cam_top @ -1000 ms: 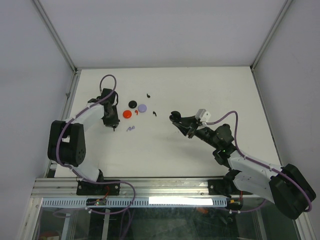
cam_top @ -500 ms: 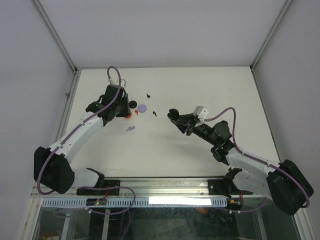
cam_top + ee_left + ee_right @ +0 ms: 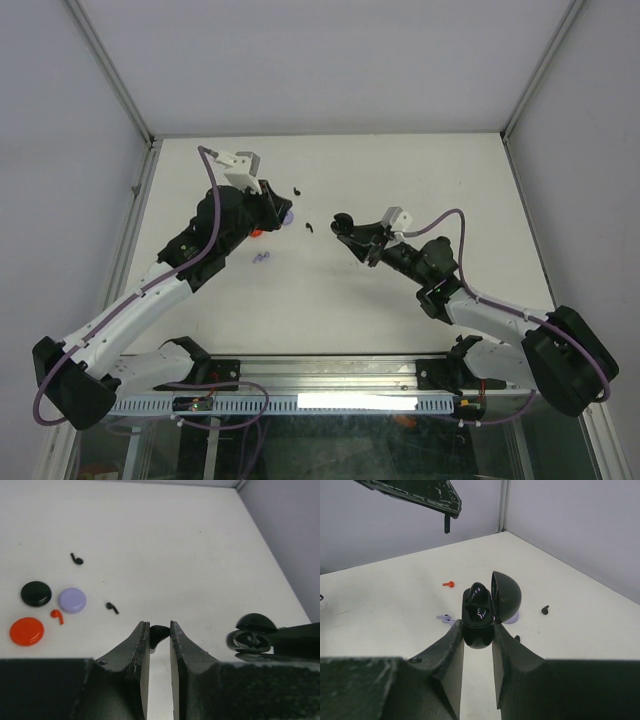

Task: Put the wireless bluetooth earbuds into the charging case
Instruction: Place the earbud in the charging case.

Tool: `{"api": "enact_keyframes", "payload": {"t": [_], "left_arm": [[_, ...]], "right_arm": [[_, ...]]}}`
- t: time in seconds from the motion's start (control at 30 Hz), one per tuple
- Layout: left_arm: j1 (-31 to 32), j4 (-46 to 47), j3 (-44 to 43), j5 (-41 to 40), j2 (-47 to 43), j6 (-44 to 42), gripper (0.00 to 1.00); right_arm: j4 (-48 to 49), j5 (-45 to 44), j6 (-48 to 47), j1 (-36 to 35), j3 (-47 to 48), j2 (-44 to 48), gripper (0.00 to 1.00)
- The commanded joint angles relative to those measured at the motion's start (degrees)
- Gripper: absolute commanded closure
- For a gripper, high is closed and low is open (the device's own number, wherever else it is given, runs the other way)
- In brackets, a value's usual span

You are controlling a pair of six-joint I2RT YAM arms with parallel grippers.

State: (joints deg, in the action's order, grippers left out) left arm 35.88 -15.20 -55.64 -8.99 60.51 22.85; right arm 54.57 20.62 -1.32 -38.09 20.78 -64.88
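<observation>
My left gripper (image 3: 159, 626) is shut on a small black earbud (image 3: 158, 633) pinched at its fingertips, and hangs above the table over the closed cases. My right gripper (image 3: 478, 625) is shut on the open black charging case (image 3: 480, 611), whose lid (image 3: 506, 596) stands up on the right. From above, the left gripper (image 3: 276, 208) and the held case (image 3: 341, 224) are a short way apart. On the table lie more wireless bluetooth earbuds: two black (image 3: 76, 559) (image 3: 112, 608), one red (image 3: 57, 616) and a pale purple pair (image 3: 445, 617).
Three closed round cases lie left of centre: black (image 3: 36, 593), pale purple (image 3: 72, 600) and red (image 3: 27, 631). In the right wrist view the left gripper's fingers (image 3: 440, 502) hang at the top. The table's far edge meets grey walls.
The left arm has stretched out from the left side towards the middle, ending above the closed cases. The right gripper with the open case has crept up and to the left.
</observation>
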Motion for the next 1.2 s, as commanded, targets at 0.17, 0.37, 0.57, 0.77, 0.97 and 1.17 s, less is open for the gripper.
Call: {"api": "enact_keyframes", "payload": {"t": [0.17, 0.37, 0.57, 0.77, 0.97, 1.17], "left_arm": [[10.1, 17.39, 0.96, -1.21, -0.61, 0.48, 0.82], [16.23, 22.38, -0.01, -4.97, 2.35, -3.03, 0.82], [20.6, 25.12, -0.97, -7.9, 5.96, -7.16, 0.81], [22.67, 26.26, -1.11, -10.56, 7.87, -9.81, 0.81], [23.82, 26.06, -0.76, -12.5, 8.43, -11.64, 0.81], [24.49, 25.99, -0.67, -13.35, 8.8, -12.28, 0.82]], "right_arm": [[6.52, 0.29, 1.36, -0.04, 3.91, -1.6, 1.0], [6.66, 0.74, 1.75, 0.03, 4.0, -1.6, 1.0], [6.46, 0.91, 2.01, 0.01, 3.74, -0.77, 1.0], [6.52, 0.83, 2.33, -0.04, 3.35, -0.13, 1.0], [6.36, 0.56, 2.38, -0.04, 2.99, 0.54, 1.0], [6.52, 0.54, 2.55, 0.03, 2.98, 0.81, 1.0]]}}
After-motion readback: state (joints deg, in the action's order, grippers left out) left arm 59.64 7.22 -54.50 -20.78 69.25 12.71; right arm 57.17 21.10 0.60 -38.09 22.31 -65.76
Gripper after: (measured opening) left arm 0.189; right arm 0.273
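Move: The open black case, already pinched in the right fingers about 1 cm ahead, left and above that hand's point, lies roughly 14 cm to the right of the left hand, which still holds a black earbud, and some 4 cm back and 1 cm lower. Down on the table, about 25 cm below the left hand, the loose black earbud lies some 9 cm ahead and 7 cm right, the lilac disc 12 cm straight ahead, and the red disc 9 cm ahead and 9 cm left. The pinched black earbud is carried by the left hand about 13 cm to the right and some 4 cm back to the open case, arching up and then settling down onto its mouth. The left fingertips swing clockwise and tip up, each about 15 degrees, then stay there without opening; the right hand keeps its grip and lifts the case slightly to meet them. ##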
